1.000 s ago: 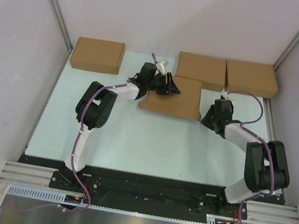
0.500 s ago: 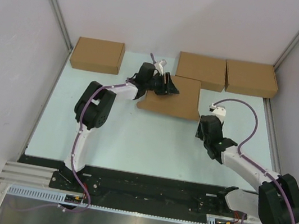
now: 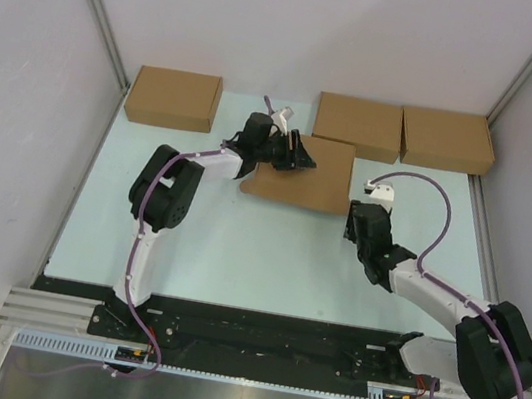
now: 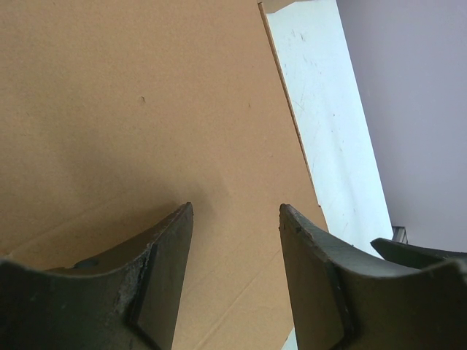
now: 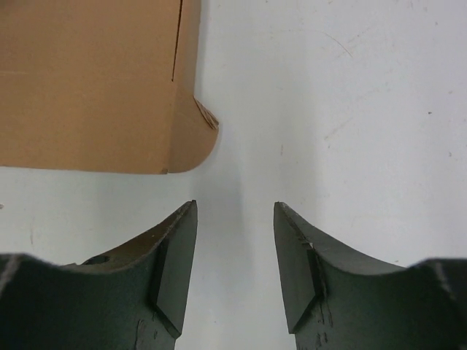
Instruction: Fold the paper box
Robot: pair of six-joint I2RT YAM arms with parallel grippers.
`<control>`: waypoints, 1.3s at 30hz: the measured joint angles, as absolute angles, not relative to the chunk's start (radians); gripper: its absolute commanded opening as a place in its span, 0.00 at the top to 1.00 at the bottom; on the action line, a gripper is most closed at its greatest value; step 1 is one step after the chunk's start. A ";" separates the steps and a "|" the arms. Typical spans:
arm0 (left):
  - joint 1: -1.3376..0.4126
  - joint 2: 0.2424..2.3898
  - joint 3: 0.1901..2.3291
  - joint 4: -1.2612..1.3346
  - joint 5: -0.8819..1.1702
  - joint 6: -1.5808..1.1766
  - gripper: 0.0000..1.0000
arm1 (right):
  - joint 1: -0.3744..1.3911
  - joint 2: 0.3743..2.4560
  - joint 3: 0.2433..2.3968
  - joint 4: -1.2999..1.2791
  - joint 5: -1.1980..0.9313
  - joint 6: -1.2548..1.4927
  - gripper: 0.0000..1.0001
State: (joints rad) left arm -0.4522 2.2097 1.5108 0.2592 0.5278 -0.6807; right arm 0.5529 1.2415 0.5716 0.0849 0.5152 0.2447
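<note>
The paper box [image 3: 305, 177] is a flat brown cardboard rectangle lying closed on the pale mat at the middle back. My left gripper [image 3: 298, 154] is over its far left part, and in the left wrist view it [image 4: 235, 211] stands open just above the box's top face [image 4: 109, 109], with nothing clamped. My right gripper [image 3: 354, 217] sits off the box's near right corner. In the right wrist view it [image 5: 235, 205] is open over bare mat, with the box's rounded corner [image 5: 186, 138] ahead and to the left.
Three other closed cardboard boxes line the back edge: one at the left [image 3: 173, 98] and two side by side at the right [image 3: 359, 121] [image 3: 447, 138]. The pale mat [image 3: 238, 246] ends at grey walls on both sides.
My right arm has drawn back from the box's right edge toward the near side and its jaws have opened. The box has slid slightly left. The left gripper stays over the box.
</note>
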 measured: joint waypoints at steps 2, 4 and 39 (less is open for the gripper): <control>-0.452 2.210 1.511 0.259 0.528 -0.681 0.42 | 0.560 1.261 0.572 0.111 0.516 0.234 0.46; -0.452 2.210 1.511 0.259 0.528 -0.681 0.42 | 0.571 1.282 0.572 0.130 0.516 0.231 0.46; -0.400 2.147 1.461 0.197 0.501 -0.663 0.41 | 0.244 1.669 0.809 0.136 -0.067 0.611 0.72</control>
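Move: The box's right front ear sticks out roughly 6 cm ahead of the right gripper, 3 cm to its left and 6 cm lower. The box's middle lies about 14 cm ahead and 15 cm left, and the nearer spare box some 27 cm ahead and 3 cm left. From the left gripper, the box's middle is about 2 cm back, 2 cm right and 3 cm below, and the ear is about 11 cm back and 13 cm right. Bring the right gripper forward about 7 cm and down 6 cm to the box's right front ear: dip slightly left, swing some 5 cm out to the right, then curve back left against the ear. Roll its left side up about 30 degrees, tip the fingers down and narrow them, left fingertip at the ear. Meanwhile slide the left gripper about 3.5 cm left over the lid, opening unchanged. ##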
